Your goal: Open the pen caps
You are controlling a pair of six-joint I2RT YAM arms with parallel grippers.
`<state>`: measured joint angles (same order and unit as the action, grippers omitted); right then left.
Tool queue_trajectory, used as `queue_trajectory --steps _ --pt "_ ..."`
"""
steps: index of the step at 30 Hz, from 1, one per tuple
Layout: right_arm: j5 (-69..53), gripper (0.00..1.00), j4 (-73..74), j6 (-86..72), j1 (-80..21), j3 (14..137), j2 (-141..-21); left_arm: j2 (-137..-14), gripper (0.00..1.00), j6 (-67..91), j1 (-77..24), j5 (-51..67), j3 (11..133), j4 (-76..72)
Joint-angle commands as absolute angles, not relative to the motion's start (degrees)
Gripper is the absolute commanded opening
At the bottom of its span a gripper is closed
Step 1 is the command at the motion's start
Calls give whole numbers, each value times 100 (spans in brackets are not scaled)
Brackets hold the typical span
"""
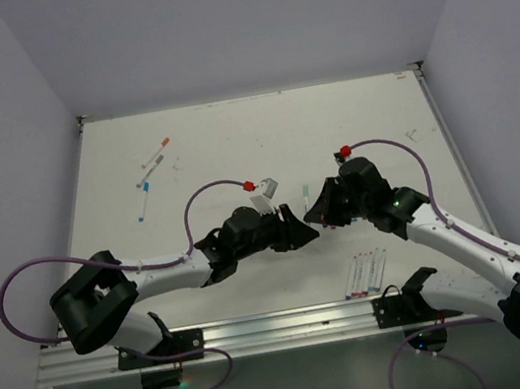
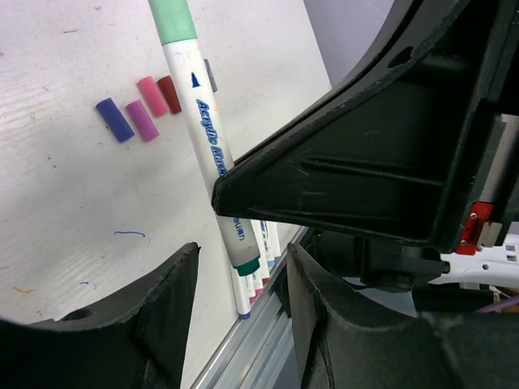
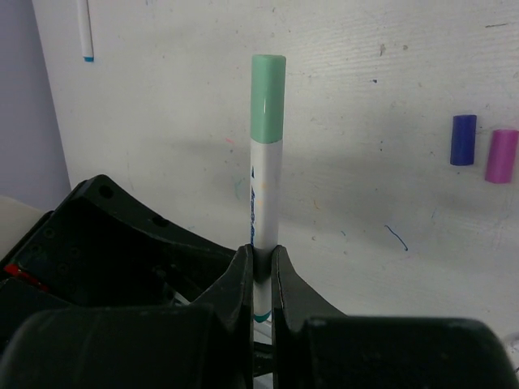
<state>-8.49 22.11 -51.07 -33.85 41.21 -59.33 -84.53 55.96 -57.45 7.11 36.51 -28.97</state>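
Note:
A white pen (image 3: 264, 194) with a mint-green pen cap (image 3: 268, 97) stands out from my right gripper (image 3: 259, 253), which is shut on its barrel. The left wrist view shows the same pen (image 2: 212, 154), its cap (image 2: 173, 20) pointing away and its dark green tail (image 2: 247, 265) hanging between the fingers of my open left gripper (image 2: 243, 253), with a gap on each side. Both grippers meet nose to nose over the table's middle: left gripper (image 1: 303, 233), right gripper (image 1: 316, 213). Loose caps lie on the table: blue (image 2: 114, 119), purple (image 2: 143, 121), pink (image 2: 152, 96), dark red (image 2: 169, 94).
Several uncapped pens (image 1: 366, 274) lie side by side at the near edge by the metal rail (image 1: 263, 329). A few more pens (image 1: 146, 179) are scattered at the far left. The white table (image 1: 229, 130) has walls on three sides.

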Motion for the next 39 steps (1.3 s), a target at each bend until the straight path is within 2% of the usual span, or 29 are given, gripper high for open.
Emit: queue_trajectory --steps 1,17,20,23,27,31,38,39 --pt "-765 0 1960 -5308 -3445 4113 -5739 -8490 50 5572 -5739 457 3867 -2900" --pt "-765 0 2180 -5335 -3656 3973 -5599 -8613 40 5520 -5730 229 4025 -2936" --pt "-730 0 2171 -5344 -3709 3938 -5537 -8622 26 5502 -5722 237 4025 -2927" --pt "-712 0 2206 -5335 -3727 3946 -5520 -8578 1 5484 -5730 220 3999 -2865" --pt "-502 0 2425 -5212 -3735 4069 -5511 -8491 0 5423 -5722 255 3964 -2760" --pt "200 22 2872 -4844 -3735 4473 -5633 -8333 0 5563 -5730 351 3631 -2952" --pt "668 31 3305 -4465 -3692 5449 -6328 -8086 0 5801 -5739 553 3060 -3278" --pt "677 34 3305 -4456 -3683 5562 -6467 -8042 0 5801 -5739 554 2998 -3287"
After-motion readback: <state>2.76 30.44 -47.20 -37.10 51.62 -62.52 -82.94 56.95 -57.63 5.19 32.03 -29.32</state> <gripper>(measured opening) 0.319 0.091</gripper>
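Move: The green-capped marker is already pinched low on its barrel by the right gripper, cap end forward and up. Its middle is about 5 cm ahead of the left hand and 4 cm higher, and some 2 cm ahead of and 3 cm above the right hand. From the left hand, the navy cap on the table lies roughly 9 cm ahead, 5 cm right and 12 cm below; the middle of the row of bare pens is 7 cm back, 12 cm right and 12 cm below. Ease the left gripper about 1 cm forward while the right draws the marker back about as much, then shut the left fingers on the barrel's tail end. Once they grip, open the right fingers and lift them clear, forward and up by about 4 cm, while the left hand carries the marker some 3 cm down, left and slightly back. ##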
